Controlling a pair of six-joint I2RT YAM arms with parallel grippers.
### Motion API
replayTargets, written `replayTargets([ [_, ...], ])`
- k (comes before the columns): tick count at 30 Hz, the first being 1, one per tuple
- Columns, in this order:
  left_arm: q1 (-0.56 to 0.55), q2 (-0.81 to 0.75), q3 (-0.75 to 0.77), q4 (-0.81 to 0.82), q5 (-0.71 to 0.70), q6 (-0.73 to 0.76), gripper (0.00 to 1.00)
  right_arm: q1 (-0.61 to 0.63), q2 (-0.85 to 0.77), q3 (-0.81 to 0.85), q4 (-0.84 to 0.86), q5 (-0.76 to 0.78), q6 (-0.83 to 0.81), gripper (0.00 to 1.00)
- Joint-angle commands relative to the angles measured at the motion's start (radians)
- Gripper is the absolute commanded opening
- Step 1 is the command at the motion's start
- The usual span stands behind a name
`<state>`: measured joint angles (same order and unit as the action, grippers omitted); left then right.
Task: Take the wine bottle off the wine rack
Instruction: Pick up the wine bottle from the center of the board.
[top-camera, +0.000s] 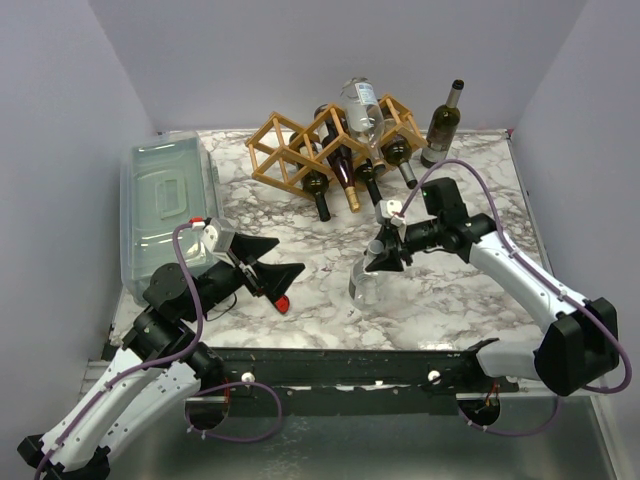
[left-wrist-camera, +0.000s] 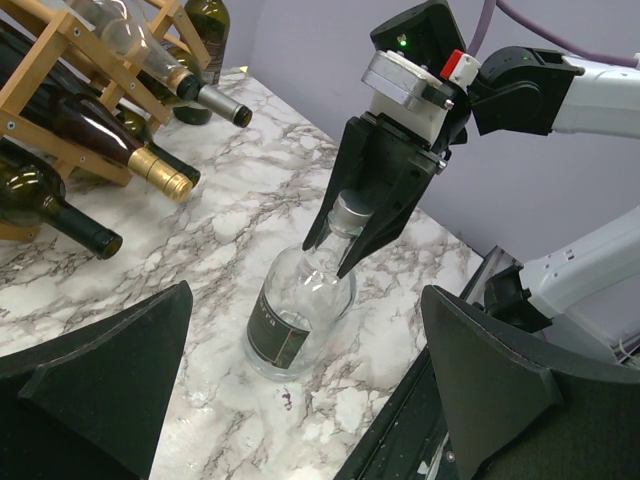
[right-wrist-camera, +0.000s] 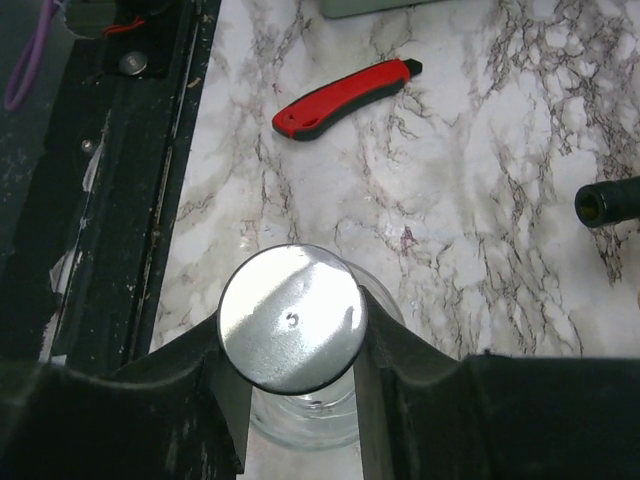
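Observation:
The light wooden wine rack (top-camera: 290, 150) stands at the back of the marble table, with several dark bottles (top-camera: 343, 170) lying in its cells and a clear one (top-camera: 362, 108) on top. It also shows in the left wrist view (left-wrist-camera: 62, 38). A clear squat wine bottle (top-camera: 366, 283) with a dark label stands upright on the table in front of the rack. My right gripper (top-camera: 385, 252) is shut on its silver-capped neck (right-wrist-camera: 292, 318); the left wrist view shows the bottle (left-wrist-camera: 298, 318) and that gripper (left-wrist-camera: 330, 256). My left gripper (top-camera: 286, 257) is open and empty, left of the bottle.
A dark wine bottle (top-camera: 443, 125) stands upright right of the rack. A clear plastic bin (top-camera: 165, 205) lies along the left edge. A red box cutter (top-camera: 283, 303) lies near my left gripper, also in the right wrist view (right-wrist-camera: 345, 97). The table's front rail (top-camera: 350, 365) is close.

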<state>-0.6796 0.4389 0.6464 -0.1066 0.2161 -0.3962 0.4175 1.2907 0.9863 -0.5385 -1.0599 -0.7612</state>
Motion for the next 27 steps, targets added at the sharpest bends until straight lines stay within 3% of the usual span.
replayTargets([
  [1, 0.006, -0.004, -0.014, -0.003, -0.008, -0.003, 0.99, 0.002, -0.019, 0.019, -0.065, -0.020, -0.026, 0.14],
  [5, 0.006, -0.012, -0.018, -0.004, -0.002, -0.007, 0.99, -0.008, -0.038, 0.060, -0.149, -0.034, -0.063, 0.05],
  [14, 0.006, -0.020, -0.021, -0.008, 0.005, -0.009, 0.99, -0.096, -0.099, 0.137, -0.334, 0.020, -0.118, 0.01],
  [27, 0.005, -0.013, -0.012, -0.018, 0.008, 0.002, 0.99, -0.284, -0.135, 0.181, -0.287, 0.125, -0.032, 0.00],
])
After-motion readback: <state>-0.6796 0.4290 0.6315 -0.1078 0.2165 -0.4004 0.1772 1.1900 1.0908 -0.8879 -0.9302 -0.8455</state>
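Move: The right hand already pinches the clear bottle by its capped neck, the bottle standing under it. The likely goal is the open table near the standing wine bottle, itself about 40 cm ahead, 19 cm to the right, middle some 8 cm lower. The gold neck on the rack is roughly 24 cm ahead, 3 cm left; the red cutter 3 cm ahead, 22 cm left. From the left hand the clear bottle lies about 9 cm ahead, 17 cm right, 23 cm below. Keeping its pinch on the clear bottle's neck, the right hand carries it about 8 cm to the right, away from the red cutter, rising slightly. It first eases back a centimetre, then curves forward towards the standing wine bottle's side of the table, turning some 15 degrees clockwise while the fingers dip a little steeper. ##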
